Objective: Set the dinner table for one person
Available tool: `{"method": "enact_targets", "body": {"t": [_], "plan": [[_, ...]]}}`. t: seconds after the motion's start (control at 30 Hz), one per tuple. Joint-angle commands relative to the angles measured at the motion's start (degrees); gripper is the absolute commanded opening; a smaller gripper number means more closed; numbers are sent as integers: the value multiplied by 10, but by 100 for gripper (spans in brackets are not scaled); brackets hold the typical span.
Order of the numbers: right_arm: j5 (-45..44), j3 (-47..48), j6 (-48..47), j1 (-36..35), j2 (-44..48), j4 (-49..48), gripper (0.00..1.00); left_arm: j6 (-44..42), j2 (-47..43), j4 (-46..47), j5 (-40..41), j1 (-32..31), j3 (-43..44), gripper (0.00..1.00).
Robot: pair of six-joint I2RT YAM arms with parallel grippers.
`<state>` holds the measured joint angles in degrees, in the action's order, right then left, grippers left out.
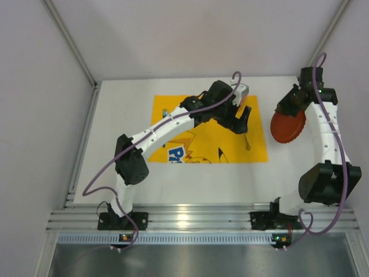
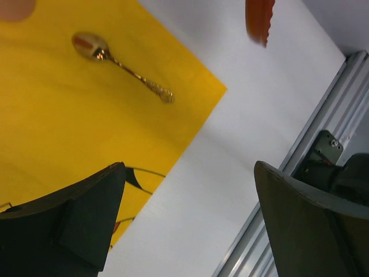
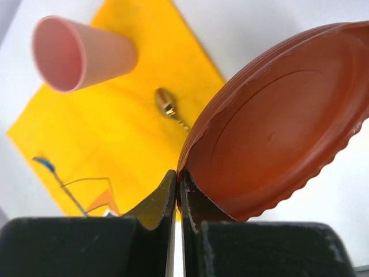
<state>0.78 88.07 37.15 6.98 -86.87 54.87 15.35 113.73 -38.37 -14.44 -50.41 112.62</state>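
A red plate (image 1: 287, 128) with a scalloped rim hangs tilted over the right part of the white dinner table (image 1: 115, 121). My right gripper (image 3: 179, 184) is shut on its rim (image 3: 282, 121). A metal spoon (image 1: 248, 141) lies on the yellow mat (image 1: 190, 124) near the mat's right edge. A pink cup (image 3: 81, 52) stands upright on the mat's far corner. My left gripper (image 1: 240, 122) hovers open above the mat, close to the spoon (image 2: 121, 63), with nothing between its fingers (image 2: 86, 213).
A ribbed aluminium rail (image 1: 190, 222) runs along the table's near edge, with both arm bases bolted to it. Grey walls stand on the left, far and right sides. The mat carries a cartoon print (image 1: 184, 153) at its near edge.
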Motion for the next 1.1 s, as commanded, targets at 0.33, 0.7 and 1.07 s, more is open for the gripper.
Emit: {"method": "enact_targets", "body": {"t": [0.33, 0.7, 1.07], "plan": [[124, 60, 107, -24, 5, 100, 0, 15, 109, 75, 79, -35, 168, 98], [165, 112, 126, -26, -59, 106, 0, -18, 78, 127, 132, -74, 115, 99], [259, 123, 160, -29, -45, 119, 0, -16, 91, 132, 159, -73, 97, 59]]}}
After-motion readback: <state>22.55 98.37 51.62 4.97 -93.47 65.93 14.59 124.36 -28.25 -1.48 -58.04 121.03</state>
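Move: The plate, pinched by its forward rim in the shut right gripper, has its middle about 16 cm right of the open left hand, level forward and 5 cm lower; from the right hand it is 6 cm back and 6 below. The left gripper waits some 16 cm left and 6 back of the right hand, at like height. On the table 22 cm beneath the left hand, the spoon lies 8 cm ahead and 5 right; the cup stands 22 ahead, 2 right. Rightward about 8 cm goes the open left hand, bulging a little forward and back, to straddle the plate; at the end its fingers begin closing around it. Meanwhile the right hand, still gripping the rim, carries the plate some 8 cm left and slightly up to meet it, rolling its left side up by over 25 degrees. ##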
